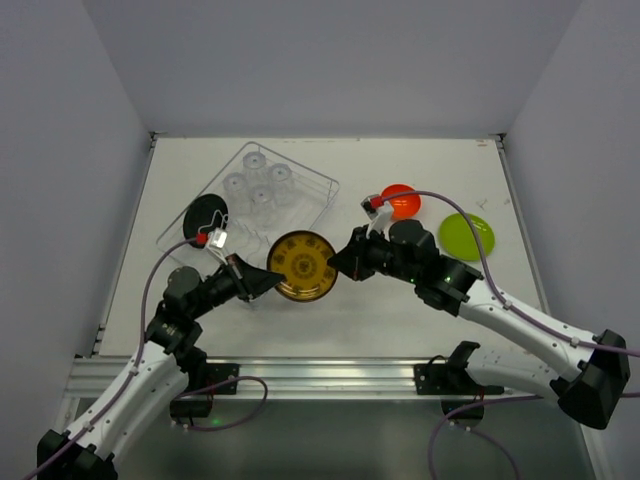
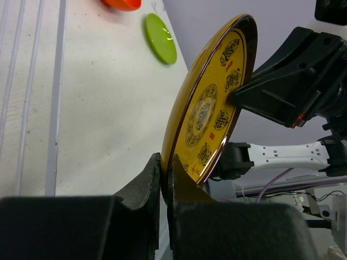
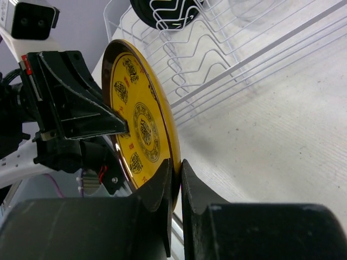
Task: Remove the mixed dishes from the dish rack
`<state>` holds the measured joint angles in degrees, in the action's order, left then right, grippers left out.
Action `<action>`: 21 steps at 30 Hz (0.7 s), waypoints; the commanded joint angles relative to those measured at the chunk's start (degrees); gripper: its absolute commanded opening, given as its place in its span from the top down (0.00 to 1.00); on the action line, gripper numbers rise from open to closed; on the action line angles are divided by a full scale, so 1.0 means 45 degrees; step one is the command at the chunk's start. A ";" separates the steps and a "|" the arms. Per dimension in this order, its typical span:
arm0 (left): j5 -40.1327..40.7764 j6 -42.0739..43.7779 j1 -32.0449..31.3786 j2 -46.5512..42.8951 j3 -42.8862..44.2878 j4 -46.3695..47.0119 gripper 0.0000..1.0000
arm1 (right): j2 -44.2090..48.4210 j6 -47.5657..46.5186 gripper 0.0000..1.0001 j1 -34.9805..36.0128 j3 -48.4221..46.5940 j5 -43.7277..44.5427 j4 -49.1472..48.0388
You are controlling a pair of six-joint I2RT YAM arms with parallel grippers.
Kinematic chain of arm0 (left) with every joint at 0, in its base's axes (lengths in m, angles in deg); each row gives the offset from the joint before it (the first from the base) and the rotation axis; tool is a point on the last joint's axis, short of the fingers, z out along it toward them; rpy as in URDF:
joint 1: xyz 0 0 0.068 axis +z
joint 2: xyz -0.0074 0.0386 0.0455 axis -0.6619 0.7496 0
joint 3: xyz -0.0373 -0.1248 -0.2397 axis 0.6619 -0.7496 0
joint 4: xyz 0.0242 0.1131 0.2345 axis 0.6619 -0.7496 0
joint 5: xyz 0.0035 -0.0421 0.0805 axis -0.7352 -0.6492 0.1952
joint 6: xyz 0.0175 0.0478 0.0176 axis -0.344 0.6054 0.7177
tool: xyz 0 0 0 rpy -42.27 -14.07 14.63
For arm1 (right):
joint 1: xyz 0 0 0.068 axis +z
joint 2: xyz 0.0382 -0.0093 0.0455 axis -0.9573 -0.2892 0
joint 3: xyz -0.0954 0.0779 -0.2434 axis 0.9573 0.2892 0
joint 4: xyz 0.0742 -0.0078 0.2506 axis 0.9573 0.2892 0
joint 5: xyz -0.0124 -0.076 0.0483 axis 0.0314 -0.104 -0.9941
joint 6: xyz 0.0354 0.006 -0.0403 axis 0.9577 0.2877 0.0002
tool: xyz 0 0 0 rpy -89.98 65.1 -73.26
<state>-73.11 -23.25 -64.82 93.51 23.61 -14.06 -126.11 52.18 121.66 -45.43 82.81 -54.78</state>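
Observation:
A round yellow plate (image 1: 301, 265) with black ornaments hangs above the table in front of the dish rack (image 1: 322, 186), held roughly flat between both arms. My left gripper (image 1: 268, 281) is shut on its left rim (image 2: 166, 162), and my right gripper (image 1: 336, 264) is shut on the opposite rim (image 3: 177, 168). In the left wrist view the plate (image 2: 209, 108) tilts up and the right gripper's fingers (image 2: 282, 89) pinch its far edge. The rack holds several clear tumblers (image 1: 260, 193) and a black plate (image 1: 205, 215).
An orange bowl (image 1: 402, 202) and a yellow-green plate (image 1: 466, 236) lie on the table right of the rack. The rack's wire tines (image 3: 217, 59) stand just behind the held plate. White walls enclose the table on three sides.

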 commanded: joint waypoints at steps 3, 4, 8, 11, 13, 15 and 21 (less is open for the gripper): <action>-0.0936 0.1545 -0.0079 -0.0345 0.1471 -0.1204 1.00 | 0.0306 0.0323 1.00 -0.0028 0.0218 0.0520 -0.2283; -0.0936 0.2360 -0.0079 -0.0364 0.1724 -0.1516 0.97 | 0.0502 0.0480 1.00 -0.0048 0.0606 0.0734 -0.2384; 0.0856 0.4941 -0.0079 -0.0287 0.4432 -0.5470 0.03 | 0.1791 0.1006 1.00 -0.0631 0.1390 0.2319 -0.2288; 0.3097 0.6525 -0.0079 -0.0267 0.6190 -0.7257 0.00 | 0.2943 0.1709 1.00 -0.2640 0.2131 0.1696 -0.1452; 0.4369 0.7580 -0.0079 -0.0306 0.6996 -0.8483 0.00 | 0.3997 0.1906 1.00 -0.4747 0.2425 0.1654 -0.0981; 0.6432 0.8476 -0.0079 -0.0423 0.7721 -0.9055 0.00 | 0.4564 0.2082 1.00 -0.6928 0.2621 0.1809 -0.0122; 0.8678 0.8793 -0.0079 -0.2198 0.5679 -0.8046 0.00 | 0.3847 0.3622 1.00 -1.4268 0.3107 0.0175 -0.0038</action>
<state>-41.31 11.88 -65.11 85.86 54.28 -48.92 -105.63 62.25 70.56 -33.47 87.78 -53.87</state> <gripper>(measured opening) 0.997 0.074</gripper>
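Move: The yellow plate hangs between my two grippers, its middle about 4 cm ahead and 5 cm right of my left hand. From my right hand the green plate lies roughly 16 cm ahead, 35 cm right and 18 cm below; the red bowl is some 25 cm ahead and 19 cm right, 16 cm below. The black plate stands in the rack about 19 cm ahead and 18 cm left of my left hand, 9 cm lower. I open my left hand wide to let the yellow plate go, then lift away about 12 cm up and 10 cm to the left, turning counter-clockwise and rolling. My right hand keeps its pinch on the plate's rim and, after a brief pause, swings fast to the right and somewhat forward, nearly 30 cm towards the green plate, turning about 60 degrees clockwise until its fingers point ahead. ##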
